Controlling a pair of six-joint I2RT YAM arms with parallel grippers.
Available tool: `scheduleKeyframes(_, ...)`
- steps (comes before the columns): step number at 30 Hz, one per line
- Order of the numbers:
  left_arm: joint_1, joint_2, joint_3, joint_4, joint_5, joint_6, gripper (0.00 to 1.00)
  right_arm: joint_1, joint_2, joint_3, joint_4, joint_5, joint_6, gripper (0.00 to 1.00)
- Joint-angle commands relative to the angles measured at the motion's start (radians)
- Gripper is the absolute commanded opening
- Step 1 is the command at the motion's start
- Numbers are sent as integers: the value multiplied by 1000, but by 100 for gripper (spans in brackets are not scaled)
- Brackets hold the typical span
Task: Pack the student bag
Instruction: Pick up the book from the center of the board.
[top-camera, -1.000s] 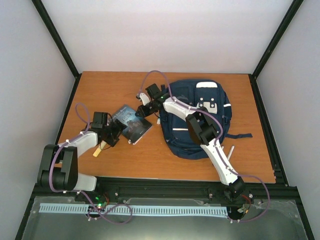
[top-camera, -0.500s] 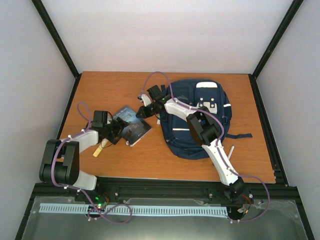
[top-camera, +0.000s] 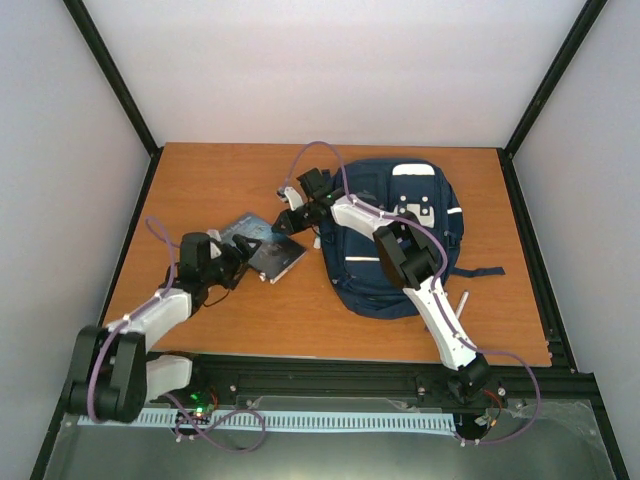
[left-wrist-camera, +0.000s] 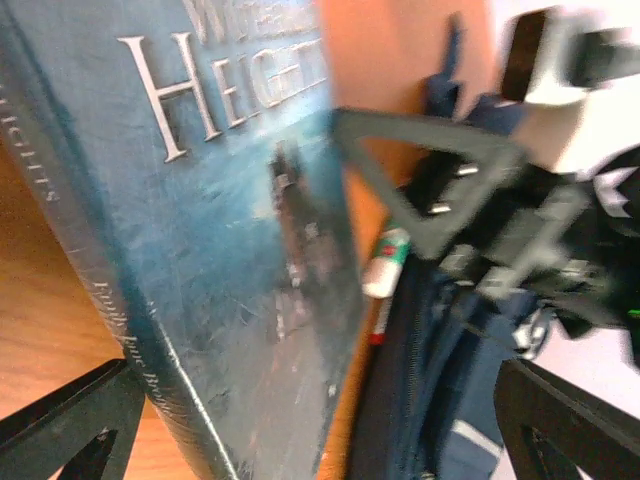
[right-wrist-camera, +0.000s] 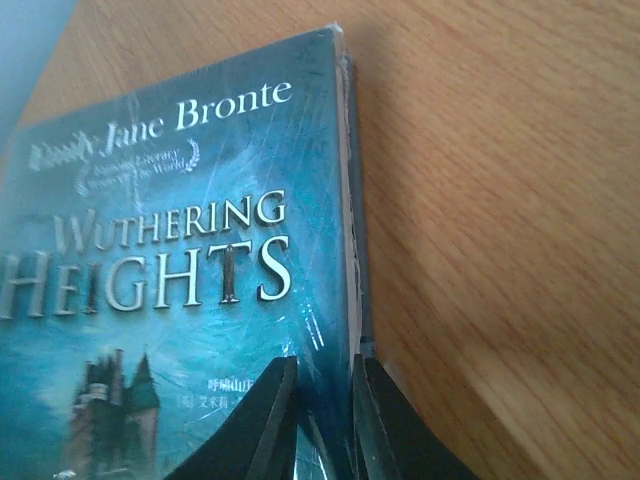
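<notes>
The student bag (top-camera: 441, 238), a navy backpack with white stripes, lies flat on the right half of the wooden table; its dark fabric (left-wrist-camera: 455, 400) also shows in the left wrist view. A blue "Wuthering Heights" book (top-camera: 262, 247) lies tilted just left of it. My right gripper (top-camera: 289, 222) is shut on the book's (right-wrist-camera: 180, 260) long edge, and both fingers (right-wrist-camera: 325, 378) pinch the cover. My left gripper (top-camera: 240, 256) stands wide open at the book's near corner. The book's spine (left-wrist-camera: 200, 260) lies between its spread fingers (left-wrist-camera: 315, 385).
A white marker with a green band (left-wrist-camera: 385, 263) lies between the book and the bag. A thin pen (top-camera: 461, 303) rests on the table right of the bag. A dark strap (top-camera: 485, 271) trails off the bag's right side. Black frame rails edge the table.
My left arm has reached right and forward to the book, and its jaws have widened. The right gripper keeps its hold on the book, which has shifted slightly.
</notes>
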Motion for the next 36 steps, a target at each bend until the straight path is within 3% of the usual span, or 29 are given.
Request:
scheduleKeyframes(1, -15, -146, 72, 145, -43, 40, 99, 89, 153, -79, -293, -3, -13, 14)
scheduleKeyframes(11, -15, -55, 47, 128, -78, -22, 96, 89, 143, -86, -289, -16, -18, 15)
scheduleKeyframes(14, -15, -31, 23, 229, -77, -66, 94, 89, 142, -84, -287, -24, -15, 15)
scheduleKeyframes(17, -15, 8, 8, 353, -63, -90, 88, 89, 142, -87, -286, -27, -15, 15)
scheduleKeyframes(24, -15, 55, 34, 435, -38, -100, 68, 89, 141, -90, -284, -35, -13, 15)
scheduleKeyframes(32, -17, -37, 16, 471, -42, -89, 57, 89, 139, -85, -286, -41, -12, 16)
scheduleKeyframes(36, -29, -162, 24, 326, -117, -60, 58, 89, 134, -85, -287, -44, -12, 16)
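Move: The book lies under and just past my open left hand, its middle about 3 cm ahead, 3 cm to the right and 5 cm below. My right fingers are at its far side, with the book's middle some 4 cm left of them and 5 cm back. From my left hand the green-white marker is about 15 cm right and 3 cm ahead, and the backpack's middle some 34 cm right and 4 cm ahead. My left hand hops up some 3 cm, then dips about 6 cm beside the book's spine, turning slightly counter-clockwise while its fingers close from wide open to a bit over half. It then rises about 4 cm with one finger under the spine edge, levering it up. My right hand stays almost still, nearly shut, bracing the far edge. ##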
